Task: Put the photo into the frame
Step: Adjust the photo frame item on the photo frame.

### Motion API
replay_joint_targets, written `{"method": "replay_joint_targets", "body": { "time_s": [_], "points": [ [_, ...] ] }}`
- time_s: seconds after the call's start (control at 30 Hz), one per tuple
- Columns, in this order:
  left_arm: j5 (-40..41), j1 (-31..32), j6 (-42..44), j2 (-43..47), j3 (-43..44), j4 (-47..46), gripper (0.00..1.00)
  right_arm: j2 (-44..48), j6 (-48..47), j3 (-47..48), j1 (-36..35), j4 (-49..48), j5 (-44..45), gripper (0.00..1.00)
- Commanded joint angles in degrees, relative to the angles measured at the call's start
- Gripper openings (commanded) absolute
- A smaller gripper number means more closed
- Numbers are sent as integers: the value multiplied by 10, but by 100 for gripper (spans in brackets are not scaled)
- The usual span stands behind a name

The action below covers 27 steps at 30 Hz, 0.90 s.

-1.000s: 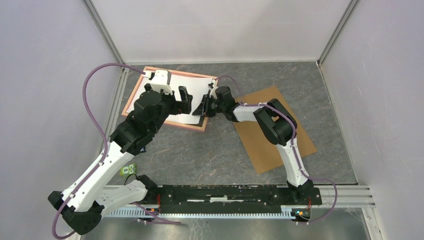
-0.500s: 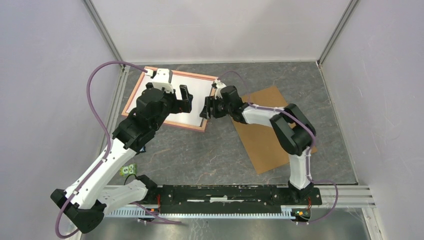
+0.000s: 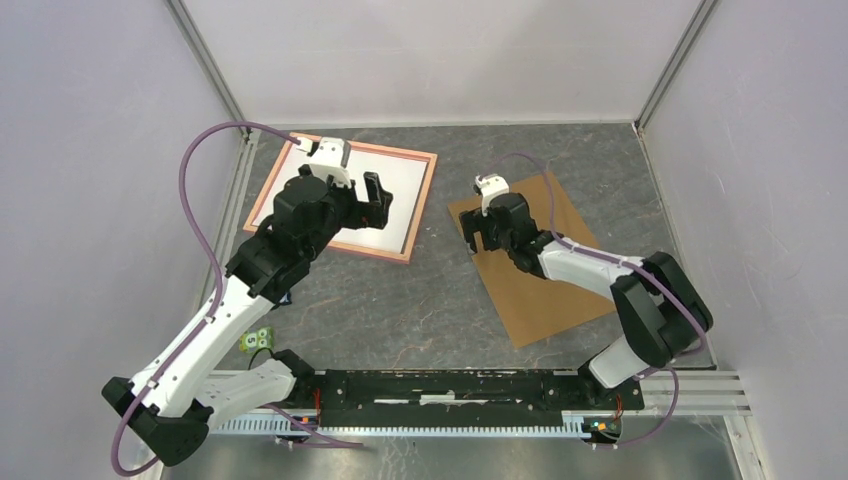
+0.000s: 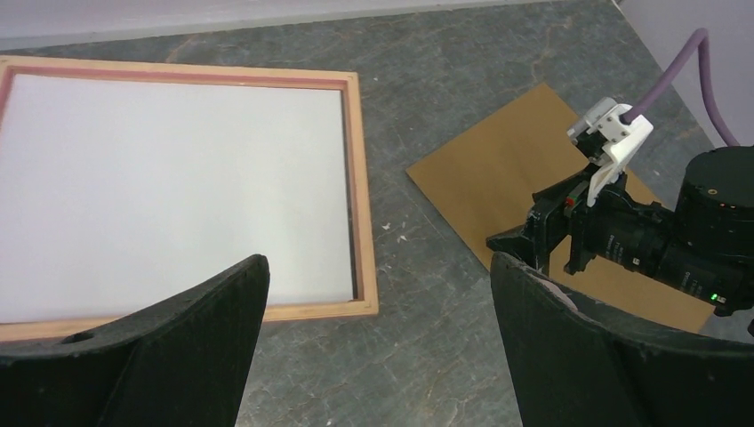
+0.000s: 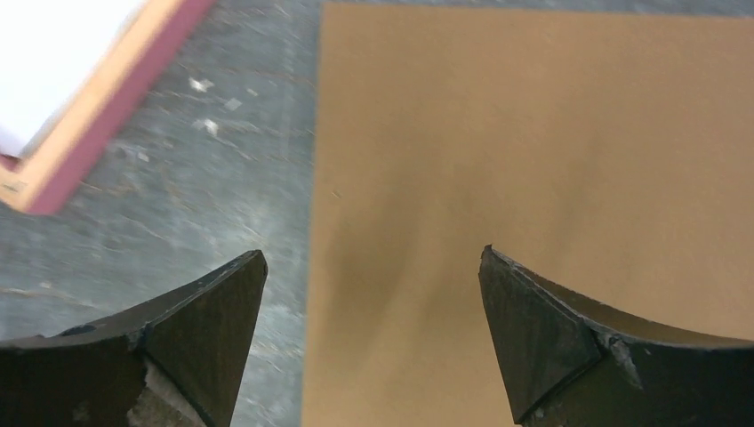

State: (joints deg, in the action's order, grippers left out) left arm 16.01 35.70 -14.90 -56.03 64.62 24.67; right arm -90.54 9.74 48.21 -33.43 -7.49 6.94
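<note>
The salmon-pink frame [image 3: 423,205] lies flat at the back left of the table. The photo [image 3: 400,190] rests inside it, white back up, its edges close along the frame's border [image 4: 358,178]. My left gripper [image 3: 376,200] hangs open above the frame's near right part; in the left wrist view its fingers [image 4: 378,262] straddle the frame's corner and bare table, holding nothing. Off to the right, apart from the frame, my right gripper [image 3: 480,238] is open and empty. It hovers over the left corner of the brown backing board [image 5: 533,133], fingers [image 5: 373,253] wide.
The brown backing board [image 3: 530,300] lies slanted at centre right, partly under the right arm. A small green object [image 3: 257,340] sits near the left arm's base. Enclosure walls stand close on the left, back and right; a metal rail [image 3: 680,385] runs along the near edge.
The right gripper opened, left the frame's right edge and swung right to above the brown board. The photo now lies square inside the frame. The left arm barely moved.
</note>
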Motion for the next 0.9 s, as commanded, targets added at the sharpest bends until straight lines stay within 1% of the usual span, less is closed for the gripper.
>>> {"method": "replay_joint_targets", "body": {
  "time_s": [0.0,0.1,0.17,0.27,0.3,0.37,0.4,0.47,0.53,0.6,0.7,0.77,0.87],
  "points": [
    [-85,-3,-21,-19,-1,-32,100,68,-23,-42,6,46,114,97],
    [-181,-3,-42,-63,5,-33,100,93,-12,-63,32,105,184,98],
    [-251,-3,-64,-105,14,-32,100,116,-3,-76,68,127,190,98],
    [-358,-3,-112,-181,21,-41,100,144,17,-98,151,139,160,98],
    [-390,-3,-135,-204,19,-50,100,152,20,-103,184,139,135,98],
    [-460,5,-190,-255,0,-108,100,157,19,-109,252,126,80,98],
    [-475,13,-217,-276,-9,-129,100,152,17,-109,282,118,48,98],
    [-468,38,-268,-320,-15,-149,100,130,12,-97,344,115,-9,98],
    [-426,69,-311,-351,-14,-154,100,101,11,-75,393,121,-46,98],
    [-377,102,-346,-371,-13,-173,100,70,12,-57,422,122,-75,98],
    [-306,136,-423,-400,-20,-208,100,34,-8,-39,447,111,-124,98],
    [-274,152,-466,-416,-34,-240,100,16,-23,-27,461,117,-133,97],
    [-196,174,-497,-426,-66,-288,100,6,-32,-35,476,102,-175,96]
  ]
}}
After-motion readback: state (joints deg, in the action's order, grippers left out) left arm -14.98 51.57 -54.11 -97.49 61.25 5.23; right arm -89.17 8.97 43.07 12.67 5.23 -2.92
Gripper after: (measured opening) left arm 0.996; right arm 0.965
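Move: Both my hands are empty. The brown board lies some 15 cm to the right of my right hand, about 3 cm back and 8 cm below; from my left hand it lies about 39 cm to the right, 4 cm ahead and 32 cm below. The frame with the photo face down in it is some 21 cm ahead and 10 cm left of my left hand, about 31 cm below; from my right hand, 14 cm ahead and 35 cm left. I sweep my right hand about 28 cm to the right, low across the brown board to its right edge, turning clockwise some 40 degrees and sinking towards the end. My left hand swings right and down together, then draws a little back too, leaving the frame for the board's left edge near its closer end and tipping its fingers steeply down by about 50 degrees. Both grippers stay open. ##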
